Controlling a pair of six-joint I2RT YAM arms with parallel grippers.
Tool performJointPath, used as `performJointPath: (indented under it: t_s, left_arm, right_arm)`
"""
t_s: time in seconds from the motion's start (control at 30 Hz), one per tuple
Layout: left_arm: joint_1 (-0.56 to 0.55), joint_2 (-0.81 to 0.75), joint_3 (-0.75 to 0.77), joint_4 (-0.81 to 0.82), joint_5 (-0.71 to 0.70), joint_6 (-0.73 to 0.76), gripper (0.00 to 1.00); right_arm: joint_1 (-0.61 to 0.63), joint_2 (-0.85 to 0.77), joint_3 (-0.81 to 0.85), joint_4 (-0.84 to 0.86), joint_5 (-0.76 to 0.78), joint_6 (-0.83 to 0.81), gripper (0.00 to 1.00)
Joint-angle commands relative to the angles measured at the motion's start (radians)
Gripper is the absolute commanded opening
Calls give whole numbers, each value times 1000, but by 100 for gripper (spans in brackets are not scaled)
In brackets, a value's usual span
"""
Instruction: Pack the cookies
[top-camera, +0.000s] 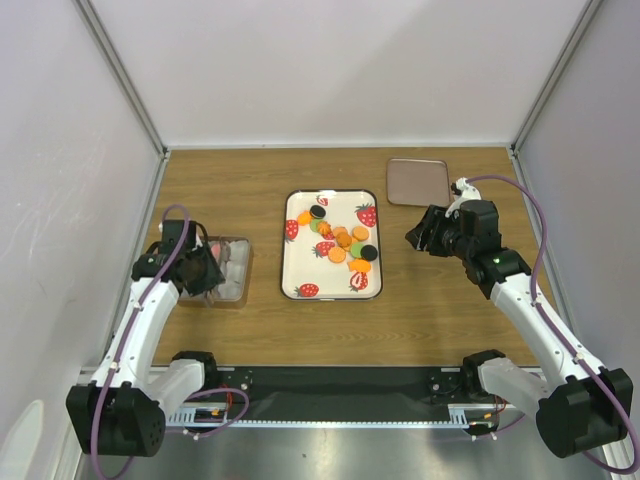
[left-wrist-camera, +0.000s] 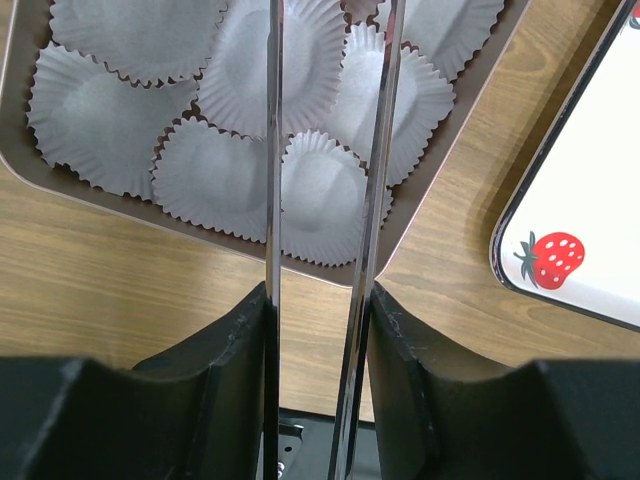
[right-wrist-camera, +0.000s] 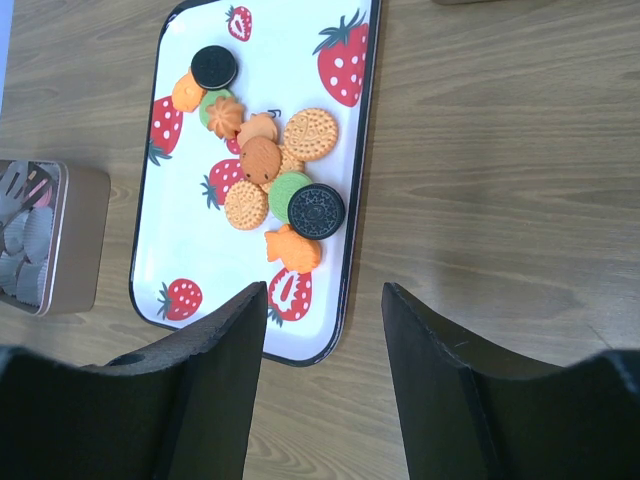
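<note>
The cookies (top-camera: 340, 241), small and mostly orange with a few green and black, lie in a loose heap on the white strawberry-print tray (top-camera: 291, 262). In the right wrist view the cookies (right-wrist-camera: 262, 160) sit mid-tray (right-wrist-camera: 290, 60). My left gripper (left-wrist-camera: 318, 295) holds a pair of metal tongs (left-wrist-camera: 273, 150). Their blades reach over a tin (left-wrist-camera: 30, 172) of white paper cups (left-wrist-camera: 130, 35), and their tips are cut off at the frame's top. Seen from above, the left gripper (top-camera: 205, 270) hangs over that tin (top-camera: 240, 297). My right gripper (right-wrist-camera: 323, 290) is open and holds nothing, above bare wood right of the tray (top-camera: 420, 238).
A flat brown lid (top-camera: 417, 181) lies at the back right of the table. White walls close in the left, back and right sides. The arm bases stand at the near edge.
</note>
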Motion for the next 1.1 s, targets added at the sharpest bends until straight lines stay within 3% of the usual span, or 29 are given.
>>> performJointPath:
  t_s: [0.0, 0.57, 0.87, 0.97, 1.07]
  left_arm:
    - [13, 0, 18, 49, 19, 22, 44]
    - [17, 34, 87, 32, 19, 28, 49]
    - [4, -64, 177, -73, 66, 54, 49]
    - [-40, -88, 216, -107, 60, 48, 49]
    - [-176, -86, 251, -110, 40, -4, 48]
  right_arm:
    - [5, -4, 4, 23, -5, -16, 56]
    - [9, -7, 4, 23, -4, -16, 55]
    - [12, -3, 5, 26, -5, -16, 55]
    - [15, 2, 4, 26, -5, -18, 55]
    - [18, 8, 4, 27, -4, -16, 55]
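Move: The left hand holds the tongs with their tips down in the box at the pink cookie, which lies roughly 9 cm straight ahead of that hand and 9 cm below it. The orange cookie sits some 5 cm to the left of the pink one, level with it. The strawberry tray's middle is about 27 cm to the hand's right and 9 cm ahead. From the idle right hand the pink cookie is around 43 cm left, level fore and aft, and 16 cm lower. Easing forward about 1 cm at first while the fingers loosen slightly and the tong arms spread a little, the left hand then lifts some 7 cm, quickening and drifting about 2 cm right. It pitches up roughly 10 degrees as the tong tips rise out of the box, away from the pink cookie; the fingers keep the tongs. ##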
